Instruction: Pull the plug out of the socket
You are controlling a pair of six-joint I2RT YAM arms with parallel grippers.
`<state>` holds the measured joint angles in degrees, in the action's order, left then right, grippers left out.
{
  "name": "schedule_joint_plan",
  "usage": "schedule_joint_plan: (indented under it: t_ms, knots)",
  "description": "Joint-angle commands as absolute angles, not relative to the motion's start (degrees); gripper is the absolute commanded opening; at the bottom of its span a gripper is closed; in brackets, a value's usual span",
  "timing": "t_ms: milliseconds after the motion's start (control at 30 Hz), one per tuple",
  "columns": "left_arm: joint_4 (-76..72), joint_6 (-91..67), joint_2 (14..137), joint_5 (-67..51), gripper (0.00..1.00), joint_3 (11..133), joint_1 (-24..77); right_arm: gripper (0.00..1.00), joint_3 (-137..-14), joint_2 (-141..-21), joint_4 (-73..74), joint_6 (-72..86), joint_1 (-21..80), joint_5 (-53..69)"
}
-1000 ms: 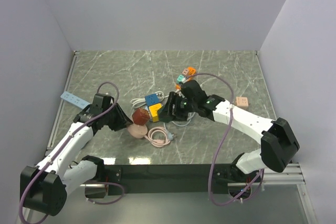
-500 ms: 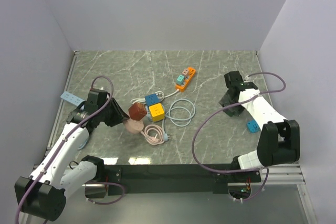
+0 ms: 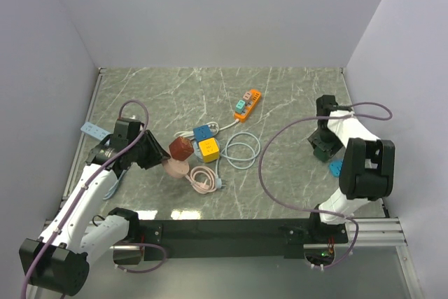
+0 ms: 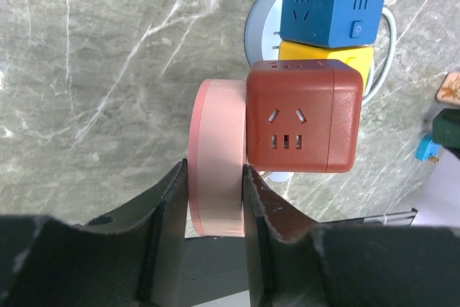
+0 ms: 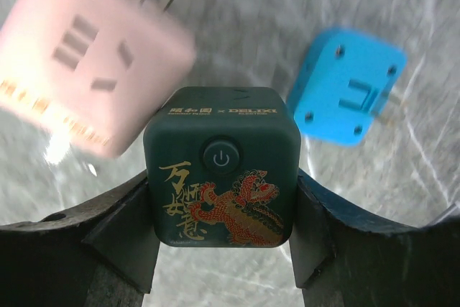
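Note:
My left gripper (image 4: 214,177) is shut on a flat round pink socket (image 4: 215,170), gripping it by its two faces. A red-brown cube socket (image 4: 302,116) sits flush against the pink socket's right face. In the top view the left gripper (image 3: 157,161) holds the pink socket and the red-brown cube left of the table's centre. My right gripper (image 5: 223,185) is shut on a dark green cube socket (image 5: 221,167) with a dragon print. In the top view it (image 3: 323,146) is near the right edge.
A blue cube (image 3: 203,132), a yellow cube (image 3: 208,148), a white cable coil (image 3: 238,152) and a pink cable coil (image 3: 206,180) lie mid-table. An orange power strip (image 3: 247,103) lies behind. A blue adapter (image 5: 348,98) and a pink adapter (image 5: 86,84) lie under the right gripper.
My right arm has swung from the table's centre to the right edge, carrying the dark green cube. My left gripper has drawn slightly left with the pink socket and red-brown cube.

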<state>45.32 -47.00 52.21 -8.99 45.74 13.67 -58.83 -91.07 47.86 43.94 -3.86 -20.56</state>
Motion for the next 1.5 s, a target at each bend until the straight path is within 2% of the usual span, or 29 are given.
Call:
schedule_joint_plan:
  t_ms: [0,100,200,233,300,333,433,500,533,667,733,800,833,967,1133,1467]
  knots:
    - [41.57,-46.76,51.06,-10.46,0.01,47.55,13.27,0.00,-63.89,-94.91,46.67,43.77,-6.50,-22.68]
    - [41.57,-46.58,51.24,-10.55,0.01,47.81,13.18,0.00,-68.19,-97.20,46.58,43.42,-7.38,-21.80]
    - [41.31,-46.49,51.42,-10.98,0.01,47.55,13.18,0.15,-70.83,-98.61,47.55,43.07,-7.56,-20.22]
    - [41.22,-46.41,51.42,-11.16,0.01,47.46,13.18,0.34,-70.84,-98.18,47.46,42.72,-7.56,-19.17]
    - [40.70,-46.06,51.33,-12.56,0.01,47.20,13.18,0.50,-70.14,-95.64,46.94,42.19,-7.56,-17.67]
    - [40.26,-45.97,51.15,-13.09,0.01,46.59,13.10,0.61,-69.35,-94.49,47.19,42.01,-7.47,-17.32]
    - [39.21,-45.09,51.07,-15.02,0.01,45.44,13.18,0.76,-67.15,-88.35,47.99,41.14,-7.47,-16.43]
    - [38.59,-44.56,51.15,-16.60,0.01,44.13,13.18,0.81,-66.45,-84.21,49.56,40.78,-7.47,-16.78]
    - [37.80,-44.30,51.33,-17.31,0.01,43.69,13.10,0.89,-66.27,-81.94,50.09,40.78,-7.47,-16.87]
    - [36.39,-43.24,52.21,-18.81,0.01,41.66,13.18,0.91,-65.74,-76.93,51.68,39.82,-7.12,-12.32]
    - [35.69,-42.63,52.47,-20.03,0.01,40.78,13.18,0.90,-63.90,-73.67,48.35,36.67,-5.46,-3.90]
    - [34.11,-42.28,52.73,-21.18,0.01,40.00,13.18,0.91,-62.33,-69.36,45.03,34.21,-0.28,3.63]
    - [33.67,-42.19,52.73,-22.14,0.01,39.64,13.18,0.91,-61.36,-67.26,43.26,33.67,5.74,7.00]
    - [30.94,-41.93,52.73,-25.21,0.01,38.85,13.36,0.91,-55.82,-65.48,32.37,36.03,17.36,23.35]
    - [30.32,-40.43,52.65,-27.51,0.01,39.11,13.80,0.94,-53.44,-67.31,19.96,41.39,28.64,27.15]
    - [29.36,-42.71,51.15,-27.51,0.01,37.27,15.99,0.97,-60.64,-79.18,14.42,46.66,43.41,23.03]
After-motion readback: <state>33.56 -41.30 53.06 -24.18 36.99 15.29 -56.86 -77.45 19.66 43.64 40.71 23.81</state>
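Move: The right hand still holds the green plug; its clear resting spot lies about 4 cm ahead and 2 cm right, with the pink plug roughly 5 cm straight ahead and the small blue plug 5 cm back, 4 cm right. From the left hand, holding the pink round socket, its red plug sits about 3 cm ahead and 5 cm right, slightly higher; the yellow plug is some 6 cm ahead, 12 cm right and 8 cm below. Right hand shifts green plug 4 cm forward, releases, rises, sweeps left towards red plug, which left carries rightwards. ##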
